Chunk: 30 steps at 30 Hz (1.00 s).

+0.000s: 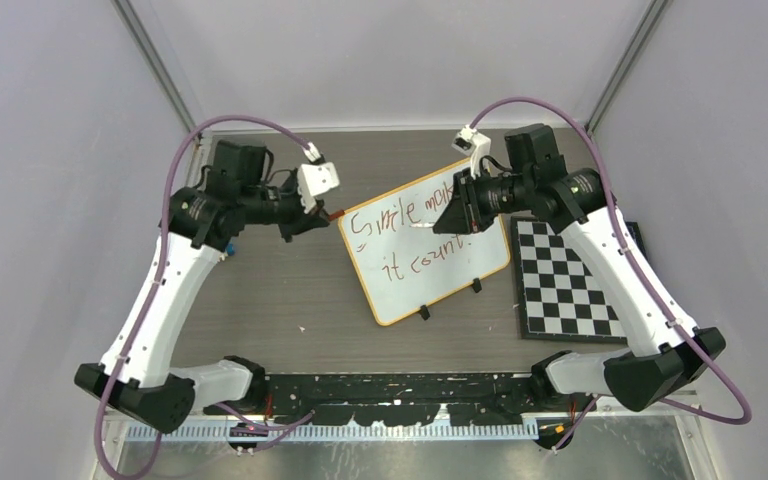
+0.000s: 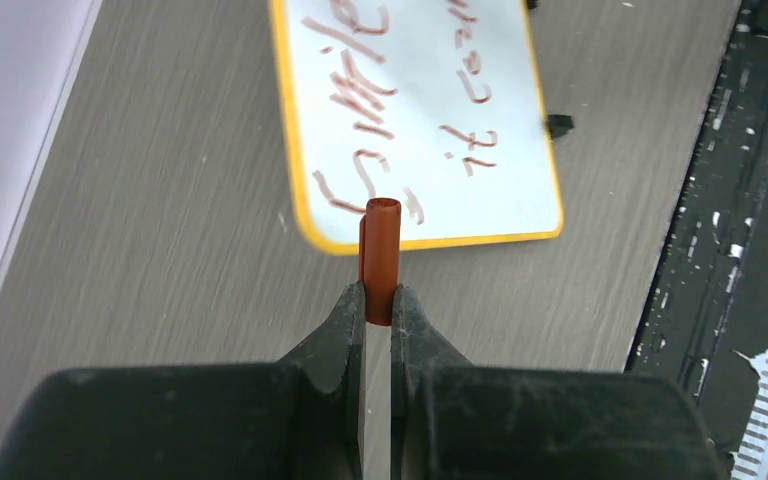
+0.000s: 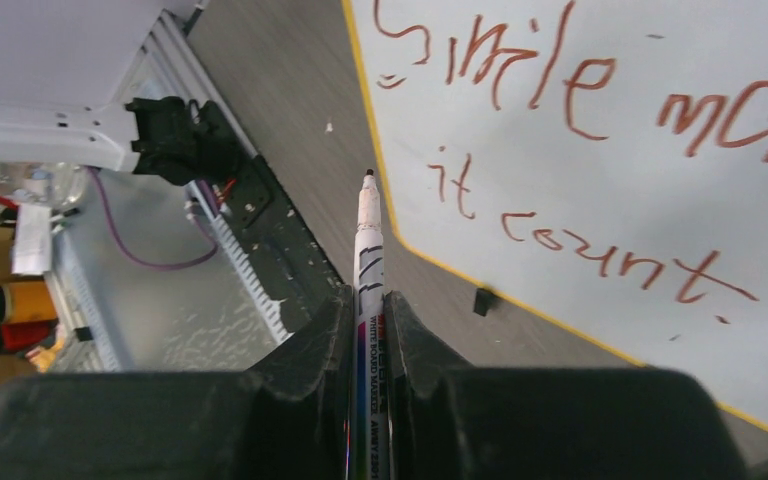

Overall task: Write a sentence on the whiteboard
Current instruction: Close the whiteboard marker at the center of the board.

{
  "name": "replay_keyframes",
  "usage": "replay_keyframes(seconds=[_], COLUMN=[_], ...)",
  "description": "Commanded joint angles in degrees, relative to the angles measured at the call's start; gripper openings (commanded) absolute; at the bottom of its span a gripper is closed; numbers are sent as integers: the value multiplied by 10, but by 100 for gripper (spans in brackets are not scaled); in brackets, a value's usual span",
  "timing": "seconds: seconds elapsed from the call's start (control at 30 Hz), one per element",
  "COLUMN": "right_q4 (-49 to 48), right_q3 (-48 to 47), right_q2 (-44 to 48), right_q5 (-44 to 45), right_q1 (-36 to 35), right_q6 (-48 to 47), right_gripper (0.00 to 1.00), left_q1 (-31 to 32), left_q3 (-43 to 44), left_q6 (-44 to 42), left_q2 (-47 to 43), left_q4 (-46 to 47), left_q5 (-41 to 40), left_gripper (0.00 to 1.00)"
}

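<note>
The whiteboard point(image 1: 430, 255) lies tilted on the table, white with a yellow rim and two black feet. The sentence point(image 1: 415, 235) in red-brown marker reads "Smile make it count." in two lines, also seen on the whiteboard point(image 3: 610, 150) in the right wrist view. My right gripper point(image 1: 457, 215) hovers over the board's upper right and is shut on a white board marker point(image 3: 367, 250), tip bare and off the board. My left gripper point(image 1: 325, 213) sits just left of the board's corner, shut on the red-brown marker cap point(image 2: 381, 255).
A black-and-white checkered mat point(image 1: 565, 280) lies right of the board. A black strip with white specks point(image 1: 400, 385) runs along the near table edge between the arm bases. Grey walls close in on both sides.
</note>
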<state>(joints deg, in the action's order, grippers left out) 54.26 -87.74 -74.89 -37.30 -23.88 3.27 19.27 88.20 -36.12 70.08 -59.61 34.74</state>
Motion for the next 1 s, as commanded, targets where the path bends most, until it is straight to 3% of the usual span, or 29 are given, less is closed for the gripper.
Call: replay_keyframes(seconds=[0.0, 0.27, 0.97], right_q4=[-23, -69, -37], right_q3=[2, 19, -17], right_q2=[21, 21, -19], right_q5=[-94, -154, -157], right_q1=[1, -1, -54], right_q6=[38, 96, 65], right_gripper=[0, 0, 0], left_q1=[79, 202, 211], left_q3=[8, 9, 33], left_q6=[8, 27, 43], left_q2=[-14, 14, 24], left_q4=[-19, -20, -11], left_q5=[-54, -114, -59], left_gripper=[0, 0, 0])
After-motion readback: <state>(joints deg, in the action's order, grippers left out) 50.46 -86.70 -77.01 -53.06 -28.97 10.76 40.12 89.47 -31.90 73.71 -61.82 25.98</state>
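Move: The marker tip, uncapped and held out by the right hand, is about 15 cm to the left hand's right, level with it front to back and some 4 cm lower. From the right hand, the red-brown cap in the left fingers lies roughly 18 cm to the left, 2 cm ahead, at about its height. The whiteboard's middle is about 10 cm ahead, 19 cm right and 29 cm below the left hand, and about 11 cm ahead, 2 cm left and equally far below the right hand. Cap and marker tip are brought together in mid-air: the left hand, still gripping the cap, sweeps right and back, sinking slightly, some 9 cm in all and mostly early on, with a small clockwise turn, then nearly holds. The right hand keeps the marker pinched and brings it about 5 cm left and 5 cm back, rising slightly, swinging counter-clockwise as the tip lifts towards level. ##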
